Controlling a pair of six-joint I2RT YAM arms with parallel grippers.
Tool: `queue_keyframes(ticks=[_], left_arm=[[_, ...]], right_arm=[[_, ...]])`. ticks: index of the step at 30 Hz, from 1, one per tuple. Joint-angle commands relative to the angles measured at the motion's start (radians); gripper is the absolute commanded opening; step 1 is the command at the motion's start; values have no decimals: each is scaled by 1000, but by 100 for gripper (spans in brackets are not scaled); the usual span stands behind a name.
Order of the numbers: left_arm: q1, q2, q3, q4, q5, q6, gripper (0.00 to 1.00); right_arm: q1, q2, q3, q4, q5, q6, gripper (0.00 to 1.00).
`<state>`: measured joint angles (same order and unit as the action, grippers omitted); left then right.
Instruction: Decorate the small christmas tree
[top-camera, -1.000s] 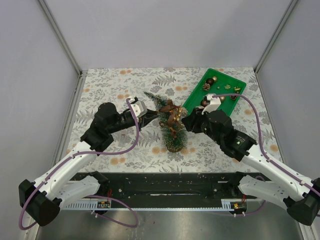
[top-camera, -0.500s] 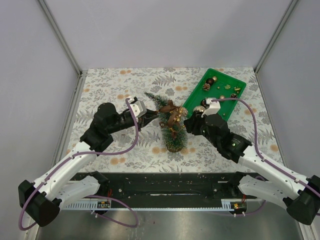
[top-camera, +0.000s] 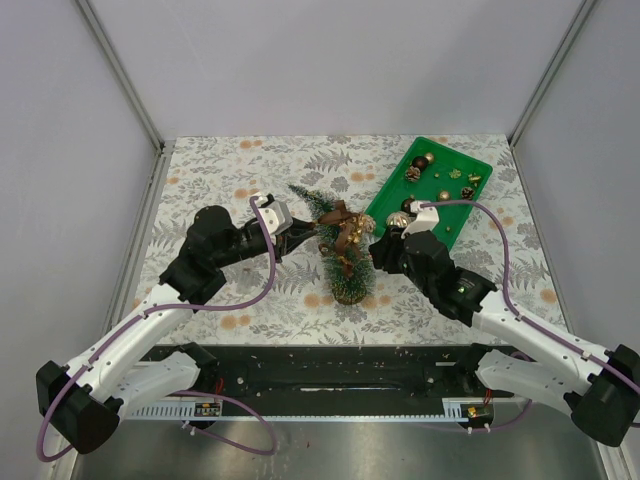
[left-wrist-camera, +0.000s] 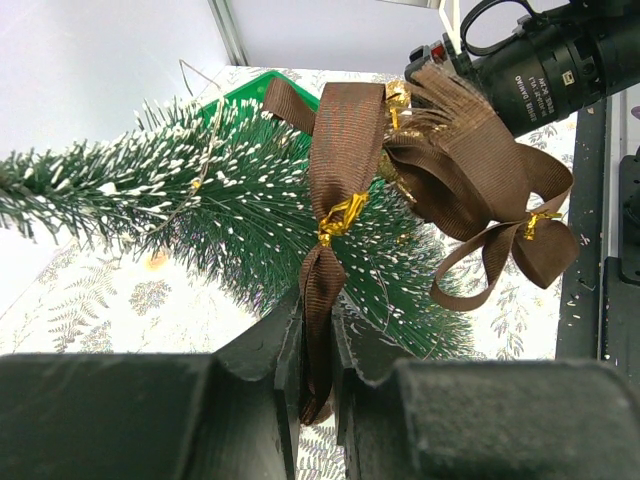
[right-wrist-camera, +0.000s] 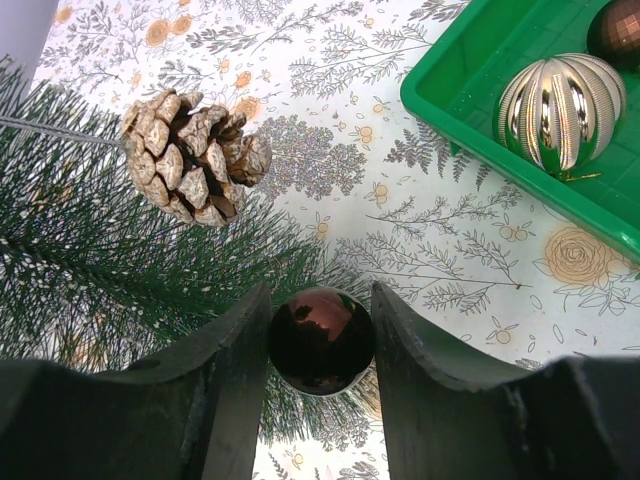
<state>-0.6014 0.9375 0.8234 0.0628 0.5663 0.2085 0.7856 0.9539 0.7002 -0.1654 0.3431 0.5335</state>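
The small christmas tree (top-camera: 350, 272) stands mid-table on its wooden base, its tip leaning toward the back left. A brown ribbon bow (top-camera: 340, 222) with gold ties hangs on it. My left gripper (top-camera: 300, 232) is at the tree's left side. In the left wrist view it (left-wrist-camera: 317, 330) is shut on a tail of the bow (left-wrist-camera: 345, 150). My right gripper (top-camera: 383, 248) is at the tree's right side. It (right-wrist-camera: 321, 300) is shut on a glossy dark brown ball (right-wrist-camera: 321, 340) just over the branches (right-wrist-camera: 90, 260). A pine cone (right-wrist-camera: 195, 155) hangs on the tree.
A green tray (top-camera: 484, 175) at the back right holds several ornaments, among them a ribbed silver ball (right-wrist-camera: 560, 105) and a brown ball (right-wrist-camera: 617, 30). Its near corner (right-wrist-camera: 480, 90) lies close to my right gripper. A fern-printed cloth covers the table.
My right arm has come down a little, lowering the ball at the tree's side. The left arm and the bow have not moved.
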Motion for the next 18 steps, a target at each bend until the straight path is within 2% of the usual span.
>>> queue_keyframes(ticks=[1,12,15,18], left_arm=[[-3,-22,-6,62,27,-9,18],[-3,-17,-3,65,29,-11,18],[-3,-17,-1,65,30,-11,18],[-3,-14,-1,69,30,-14,18]], right_arm=[[7,-3,-1,49,19,23,34],[6,-53,-24,46,7,56,57],[6,-67,-28,33,8,63,70],[6,-84,-30,20,10,65,71]])
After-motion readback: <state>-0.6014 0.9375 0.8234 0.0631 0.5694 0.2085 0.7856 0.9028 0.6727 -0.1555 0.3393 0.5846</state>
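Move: The shiny dark-red ball is already between the right hand's fingertips, at the tree's right-hand lower branches; the tree's middle lies some 6 cm left and 1 cm ahead, about level. A hanging pine cone is roughly 4 cm ahead, 3 cm left and 4 cm higher, and the striped gold ball in the tray about 10 cm ahead, 7 cm right and 14 cm below. For the left hand, the tree's middle is about 5 cm right, 2 cm ahead and 10 cm below. The dark-red ball is let go at the tree's lower right branches: the right hand holds nearly still there, then its fingers part from about half to some two-thirds open. As they spread, the hand begins easing up and back by not quite 1 cm, rolling about 5 degrees so that its left side rises. ##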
